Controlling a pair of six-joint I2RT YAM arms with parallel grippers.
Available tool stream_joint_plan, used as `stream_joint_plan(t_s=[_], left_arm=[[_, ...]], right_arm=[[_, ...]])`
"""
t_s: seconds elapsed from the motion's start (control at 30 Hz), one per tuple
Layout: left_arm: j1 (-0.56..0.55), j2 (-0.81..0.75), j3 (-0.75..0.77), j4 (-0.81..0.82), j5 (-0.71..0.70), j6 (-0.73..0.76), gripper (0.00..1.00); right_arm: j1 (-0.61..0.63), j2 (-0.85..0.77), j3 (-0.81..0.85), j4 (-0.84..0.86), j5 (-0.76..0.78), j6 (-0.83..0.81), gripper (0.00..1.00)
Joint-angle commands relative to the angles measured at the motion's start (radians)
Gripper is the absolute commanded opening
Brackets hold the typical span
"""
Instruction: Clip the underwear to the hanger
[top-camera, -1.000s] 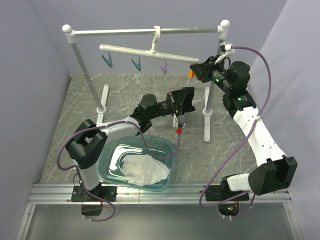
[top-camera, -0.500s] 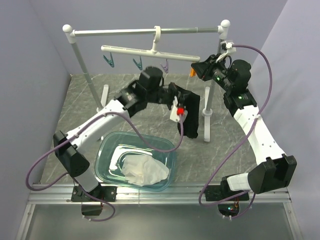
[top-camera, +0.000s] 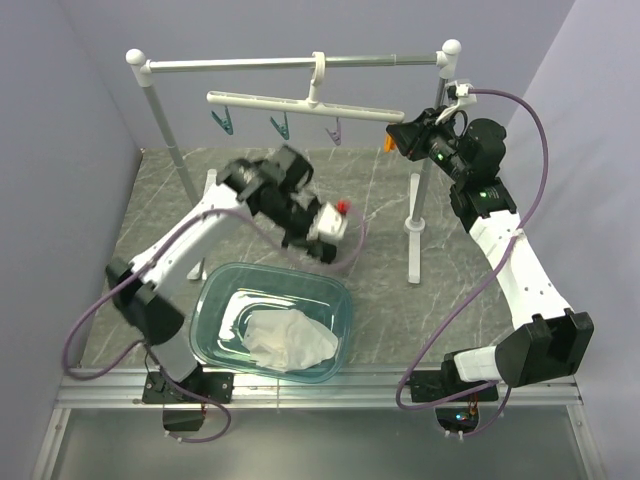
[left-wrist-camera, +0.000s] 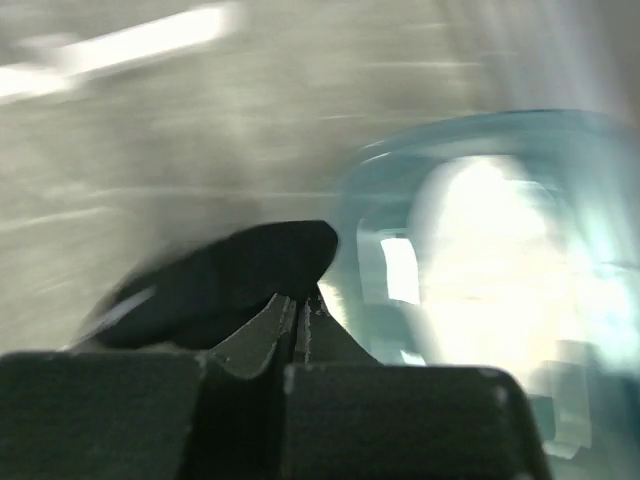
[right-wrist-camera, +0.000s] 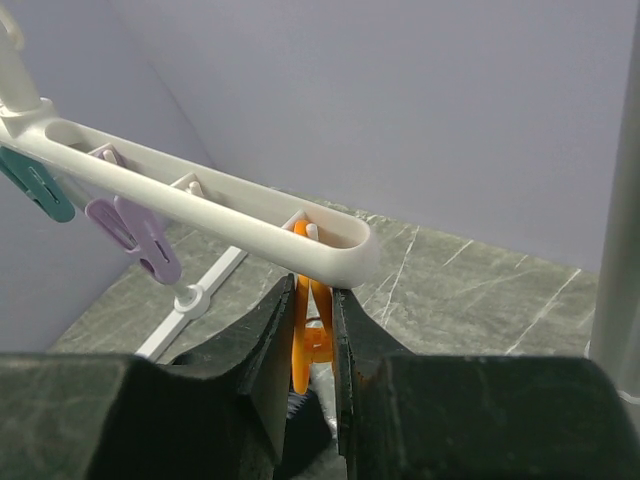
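Note:
The white hanger (top-camera: 300, 103) hangs from the rack's top rail with teal pegs (top-camera: 222, 122), a purple peg (top-camera: 335, 131) and an orange peg (top-camera: 387, 143). My right gripper (right-wrist-camera: 312, 300) is shut on the orange peg (right-wrist-camera: 312, 330) under the hanger's right end (right-wrist-camera: 330, 245). The left gripper (left-wrist-camera: 300, 297) is shut on the black underwear (left-wrist-camera: 230, 280), which bunches at its tips. In the top view the left gripper (top-camera: 305, 238) is blurred, well above the table just behind the tub; the underwear cannot be made out there.
A teal see-through tub (top-camera: 205, 300) holding a white cloth (top-camera: 290, 340) stands at the near middle, also seen as a tub (left-wrist-camera: 470, 130) in the left wrist view. The rack's posts (top-camera: 165, 130) and feet (top-camera: 413, 228) stand at both sides.
The left arm, with the underwear, reached up toward the hanger's right end, then swung back left and down toward the tub. The right gripper stayed on the orange peg.

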Motion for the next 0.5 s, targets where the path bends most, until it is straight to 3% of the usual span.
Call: stream_joint_plan(t_s=[0.0,0.17,0.23,0.3,0.33,0.47], left_arm=[[-0.103,-0.206,-0.154,-0.135,0.068,-0.034,0.00],[-0.126,-0.269,-0.188,-0.137,0.095,-0.113,0.00],[-0.196,-0.310,-0.257,-0.140,0.028,-0.112,0.00],[-0.269,-0.346,-0.428,-0.135,-0.045,-0.058,0.00],[-0.345,-0.358,-0.494,-0.134,-0.145,-0.044,0.00],[-0.421,-0.285,-0.752,-0.073,-0.315,-0.065,0.00]], right_arm=[[-0.013,-0.037,0.026,0.014,-0.003,-0.015,0.00],[-0.013,-0.035,0.025,0.016,-0.002,-0.019,0.00],[-0.010,-0.032,0.023,0.016,-0.002,-0.018,0.00],[-0.010,-0.031,0.023,0.021,-0.003,-0.015,0.00],[-0.010,-0.029,0.023,0.022,-0.006,-0.012,0.00],[-0.008,-0.023,0.031,0.016,0.000,-0.016,0.00]])
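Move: The left hand holds the black underwear, with the bin's middle roughly 10 cm back, 10 cm to its left and 25 cm below. The white cloth in the bin is some 14 cm back and 6 cm left, about 25 cm down; the orange clip is about 16 cm ahead, 15 cm right and 15 cm above. From the right hand, the bin lies some 26 cm back, 26 cm left and 40 cm below. Swiftly back towards its base, the left hand swings the still-pinched underwear some 20 cm over the bin, drifting left by about a third as much. It stays nearly level at first, rising slightly, then dips about 10 cm with the fingers tipping farther down. The right hand stays put, keeping its hold on the orange clip. ##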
